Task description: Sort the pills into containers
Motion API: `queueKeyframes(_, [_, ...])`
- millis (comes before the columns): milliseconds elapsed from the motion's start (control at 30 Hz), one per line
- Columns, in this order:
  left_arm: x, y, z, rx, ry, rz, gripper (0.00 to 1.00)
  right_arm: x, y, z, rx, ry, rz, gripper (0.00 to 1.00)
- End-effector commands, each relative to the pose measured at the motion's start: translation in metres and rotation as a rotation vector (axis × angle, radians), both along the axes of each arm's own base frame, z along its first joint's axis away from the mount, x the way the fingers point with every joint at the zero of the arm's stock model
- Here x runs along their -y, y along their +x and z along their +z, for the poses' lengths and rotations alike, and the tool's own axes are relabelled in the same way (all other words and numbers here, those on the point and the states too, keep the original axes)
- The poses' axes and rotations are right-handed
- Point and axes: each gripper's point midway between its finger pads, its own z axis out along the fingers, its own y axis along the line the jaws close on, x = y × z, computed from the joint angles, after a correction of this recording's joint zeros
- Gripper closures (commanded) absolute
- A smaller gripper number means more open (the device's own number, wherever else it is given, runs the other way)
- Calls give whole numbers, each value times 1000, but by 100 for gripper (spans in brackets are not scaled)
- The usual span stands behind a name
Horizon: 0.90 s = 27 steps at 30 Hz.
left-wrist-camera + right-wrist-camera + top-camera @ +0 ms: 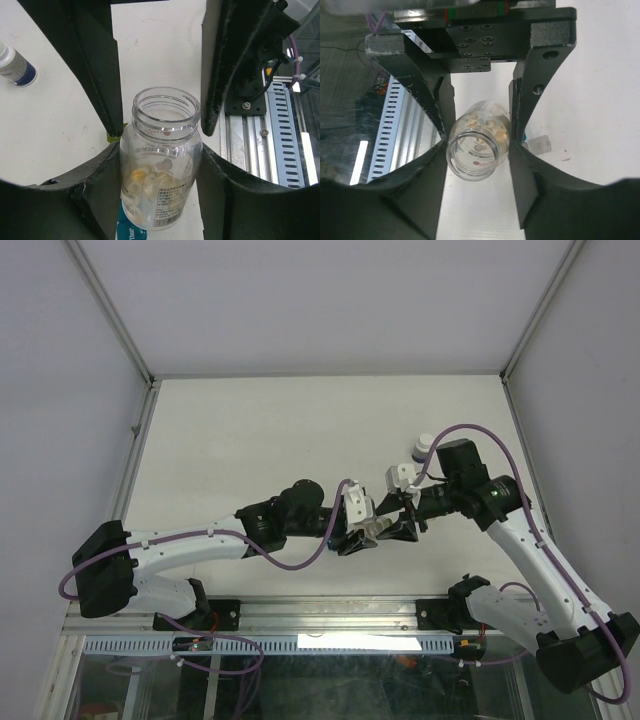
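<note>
A clear, uncapped pill bottle holds pale yellow pills. My left gripper is shut on its body, well above the middle of the table. My right gripper faces the bottle's open mouth, and its fingers are closing in on the neck from both sides. In the top view the two grippers meet at the bottle. The containers lie under the bottle and are mostly hidden. Only a blue end and a green bit show.
A white bottle with a blue label stands on the table behind the right arm. The slotted metal rail runs along the table's front edge. A small translucent lid lies beside the bottle.
</note>
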Motion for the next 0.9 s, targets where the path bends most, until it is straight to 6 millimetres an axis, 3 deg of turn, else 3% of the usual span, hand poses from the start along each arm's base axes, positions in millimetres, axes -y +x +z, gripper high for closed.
queueKeyframes(0, [11,1,35,47,-92,-20,100,-2,8,10,75,19,-33,51])
queueKeyframes(200, [10,2,32,34,-88,-7,100,-2,8,15,92,33,-46,81])
queueKeyframes(300, [10,3,33,29,-95,3,98,-2,6,15,91,39,-43,90])
queueKeyframes(333, [11,5,34,27,-99,12,90,-2,6,15,87,40,-40,91])
queueKeyframes(500, [10,5,35,8,-136,31,28,-3,2,20,71,59,-29,96])
queueKeyframes(533, [9,4,32,1,-142,31,23,-3,2,21,69,64,-30,97])
queueKeyframes(633, [6,0,32,-11,-177,28,17,-2,2,27,56,89,-31,97])
queueKeyframes(867, [-1,-5,33,-23,-232,32,18,2,1,36,37,134,-40,98])
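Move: The pill jar is already in the left fingers, its middle about 2 cm to the right of that hand point and 1 cm above; from the right hand, whose half-closed fingers straddle the jar's open neck, it lies some 3 cm left and 2 cm below. The pill organizer lies on the table about 5 cm ahead of the left hand and 17 cm below, and the white bottle roughly 26 cm ahead, 15 cm right and 14 cm below. The right hand closes its fingers from either side onto the jar's neck, easing barely half a centimetre forward, then keeps that pinch nearly in place while the left hand still holds the jar's lower body. Once the neck is held, the left fingers open wide and let go, the left hand rising slightly before sinking back about 2 cm to end 1 cm lower with a tilt of some 5 degrees, as the right hand lifts about 1 cm and draws slightly to its right, away from the opened left fingers. ##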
